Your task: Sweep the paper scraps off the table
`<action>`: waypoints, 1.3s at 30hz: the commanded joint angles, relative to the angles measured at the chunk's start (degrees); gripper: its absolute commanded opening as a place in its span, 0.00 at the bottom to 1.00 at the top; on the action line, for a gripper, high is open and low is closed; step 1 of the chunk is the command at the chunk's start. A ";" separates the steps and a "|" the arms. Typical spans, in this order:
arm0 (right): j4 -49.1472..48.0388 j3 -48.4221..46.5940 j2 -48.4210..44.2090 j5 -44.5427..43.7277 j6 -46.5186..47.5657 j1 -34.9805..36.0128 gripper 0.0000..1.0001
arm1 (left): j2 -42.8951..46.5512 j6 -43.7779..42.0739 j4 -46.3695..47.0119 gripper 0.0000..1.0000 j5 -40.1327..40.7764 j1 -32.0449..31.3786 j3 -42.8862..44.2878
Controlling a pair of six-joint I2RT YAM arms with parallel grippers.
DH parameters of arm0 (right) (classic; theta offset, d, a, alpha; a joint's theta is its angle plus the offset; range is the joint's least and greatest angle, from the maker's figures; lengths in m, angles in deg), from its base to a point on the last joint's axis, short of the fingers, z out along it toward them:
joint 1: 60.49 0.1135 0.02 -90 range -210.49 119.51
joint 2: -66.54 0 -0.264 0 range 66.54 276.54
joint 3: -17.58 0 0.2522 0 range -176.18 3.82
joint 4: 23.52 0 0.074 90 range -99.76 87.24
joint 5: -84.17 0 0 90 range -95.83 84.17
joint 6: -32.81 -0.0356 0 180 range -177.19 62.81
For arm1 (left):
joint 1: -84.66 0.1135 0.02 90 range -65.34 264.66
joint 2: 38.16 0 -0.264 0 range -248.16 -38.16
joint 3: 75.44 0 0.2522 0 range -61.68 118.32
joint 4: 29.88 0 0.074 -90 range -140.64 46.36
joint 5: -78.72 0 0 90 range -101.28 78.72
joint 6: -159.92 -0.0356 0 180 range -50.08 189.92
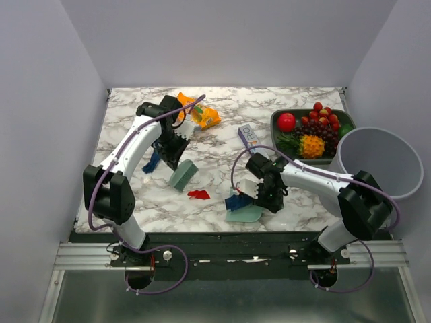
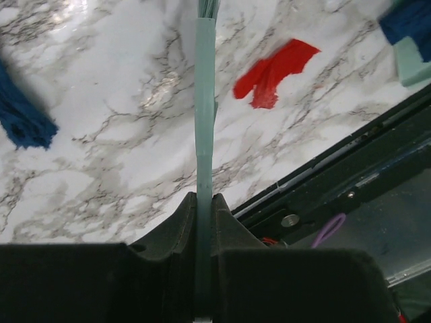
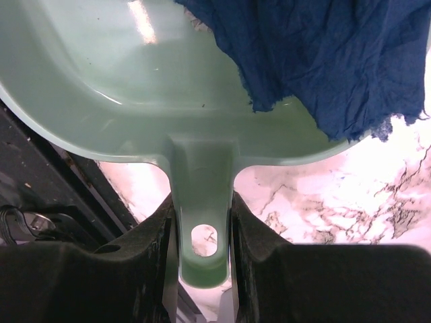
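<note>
My left gripper (image 1: 172, 153) (image 2: 205, 202) is shut on the thin handle of a pale green brush (image 1: 183, 174) (image 2: 205, 101), whose head rests on the table (image 1: 215, 158). One red paper scrap (image 1: 199, 194) (image 2: 275, 73) lies just ahead of the brush, and a dark blue scrap (image 1: 152, 161) (image 2: 23, 118) lies to its left. My right gripper (image 1: 266, 193) (image 3: 202, 215) is shut on the handle of a pale green dustpan (image 1: 245, 214) (image 3: 101, 74) near the front edge. Another dark blue scrap (image 1: 237, 200) (image 3: 330, 54) lies in the pan and hangs over its lip.
An orange snack bag (image 1: 200, 112) lies at the back of the table. A small white and blue box (image 1: 248, 136) lies mid-table. At the right stands a dark tray (image 1: 277, 128) of fruit, and beside it a grey bin (image 1: 380, 161). The black front edge (image 1: 202, 232) is close to the dustpan.
</note>
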 commanded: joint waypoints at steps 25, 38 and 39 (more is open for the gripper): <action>-8.29 -5.72 6.35 -0.42 -2.33 4.00 0.01 | -7.71 3.36 -4.30 0.00 -26.44 -1.34 8.57; -13.56 -4.84 -0.34 4.77 -8.57 4.08 0.00 | 0.65 3.80 9.76 0.00 -26.28 0.85 18.94; -13.65 -4.67 -0.51 4.68 -8.57 4.08 0.01 | 0.47 4.06 10.02 0.00 -25.40 1.29 19.03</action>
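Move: The left hand grips the brush; the red scrap lies about 7 cm to its right and 8 cm back, some 13 cm below. The dustpan's tray is 23 cm right of this hand and 14 cm back; a loose blue cloth lies 8 cm ahead and 8 cm left. From the right hand, already on the dustpan handle, the scrap is 24 cm left and 3 cm ahead, and the blue bundle in the tray 10 cm left and 1 cm ahead. Rightward goes the left hand, about 10 cm with a slight dip, fingers swinging some 20 degrees to the right as the brush sweeps the red scrap towards the dustpan; after a brief hold it rises clear. The right hand, grip kept, slides the tray left and forward to meet it, waits, then lifts about 3 cm, farther left, tipping its mouth up. ##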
